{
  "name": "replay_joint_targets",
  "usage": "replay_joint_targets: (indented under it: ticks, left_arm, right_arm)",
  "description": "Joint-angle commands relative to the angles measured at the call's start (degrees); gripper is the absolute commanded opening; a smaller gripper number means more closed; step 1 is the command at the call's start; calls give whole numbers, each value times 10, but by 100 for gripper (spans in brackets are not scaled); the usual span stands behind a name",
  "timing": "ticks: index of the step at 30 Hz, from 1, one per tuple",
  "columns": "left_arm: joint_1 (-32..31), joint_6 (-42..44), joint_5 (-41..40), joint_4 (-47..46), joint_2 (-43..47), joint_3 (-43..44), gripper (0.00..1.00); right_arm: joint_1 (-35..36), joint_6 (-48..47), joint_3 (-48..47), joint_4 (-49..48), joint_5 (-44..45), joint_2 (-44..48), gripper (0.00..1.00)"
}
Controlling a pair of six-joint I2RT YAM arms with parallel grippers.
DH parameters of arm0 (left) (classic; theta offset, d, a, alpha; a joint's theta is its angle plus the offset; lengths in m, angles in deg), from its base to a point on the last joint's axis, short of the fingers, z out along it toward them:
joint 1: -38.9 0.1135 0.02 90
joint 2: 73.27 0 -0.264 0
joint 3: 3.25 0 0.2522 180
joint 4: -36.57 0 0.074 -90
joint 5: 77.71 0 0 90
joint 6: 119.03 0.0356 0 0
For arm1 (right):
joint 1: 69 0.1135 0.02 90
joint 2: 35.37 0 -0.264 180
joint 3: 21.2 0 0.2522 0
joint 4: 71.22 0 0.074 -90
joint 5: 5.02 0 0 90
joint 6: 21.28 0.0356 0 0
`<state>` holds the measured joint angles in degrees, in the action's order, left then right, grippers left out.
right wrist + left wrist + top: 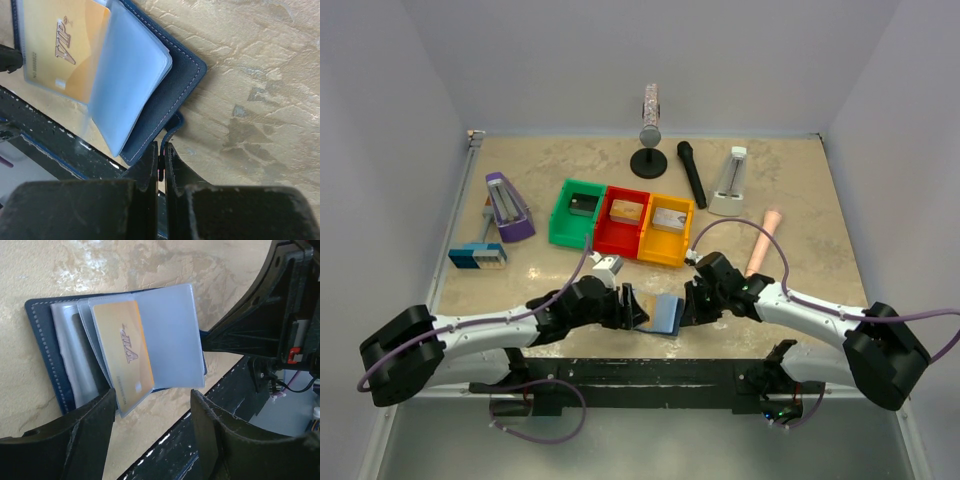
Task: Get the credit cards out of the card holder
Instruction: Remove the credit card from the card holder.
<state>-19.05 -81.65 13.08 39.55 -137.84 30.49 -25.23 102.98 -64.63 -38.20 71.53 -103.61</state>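
Note:
The card holder (pixel 667 313) lies open at the table's near edge, its navy cover (pixel 175 85) down and its clear sleeves fanned up. A yellow-gold credit card (pixel 125 355) sits inside one clear sleeve and also shows as the same gold card (pixel 60 45) in the right wrist view. Other cards are not visible. My left gripper (pixel 152 412) is open, its fingers (pixel 90 430) either side of the sleeves' lower edge and holding nothing. My right gripper (pixel 162 152) is shut on the holder's navy closing tab. From above, the left gripper (pixel 630 305) and right gripper (pixel 689 305) flank the holder.
Green (pixel 560 215), red (pixel 616 243) and yellow (pixel 660 252) bins with small boxes stand behind. A purple metronome (pixel 507 208), a blue-and-white gadget (pixel 477 256), a black microphone (pixel 692 172), a stand (pixel 649 160), a white metronome (pixel 730 180) and a pink tool (pixel 763 240) lie around. A black rail (pixel 165 450) borders the near edge.

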Motion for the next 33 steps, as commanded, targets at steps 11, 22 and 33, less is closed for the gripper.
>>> replay_joint_targets:
  ticks: [11, 22, 33]
  left_arm:
    - [-7, 17, -6, 16, 8, 40, 65]
    - [-4, -21, -95, 89, 106, -25, 65]
    - [-4, -42, -109, 107, 167, -72, 64]
  right_arm:
    - [1, -7, -19, 2, -7, 17, 0]
    - [1, -14, -43, 60, 46, 14, 0]
    - [0, -33, -94, 141, 107, 18, 0]
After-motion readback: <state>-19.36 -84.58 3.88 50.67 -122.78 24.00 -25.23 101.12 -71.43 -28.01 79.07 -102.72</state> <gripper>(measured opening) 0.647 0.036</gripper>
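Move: The VIP card, in its half-raised sleeve page in the card holder, lies about 2 cm to the right of the left hand, 3 cm ahead and 3 cm below. The tilted blue page is some 7 cm right and 2 cm ahead of that hand; the yellow tray is about 21 cm ahead and 6 cm right. From the right hand, already pinching the holder's strap, the card is roughly 10 cm left and 3 cm ahead at about the same height, and the blue page 4 cm left and 2 cm ahead. Up about 2 cm and slightly right goes the left hand at first, jaws staying open, its fingertip coming away from the raised pages; then it sweeps left some 6 cm while sinking, turning a little counter-clockwise, to stop just off the holder's left edge. The right fingers keep their pinch on the strap, holding still, then late on ease up, forward and right by roughly 2 cm each way. ##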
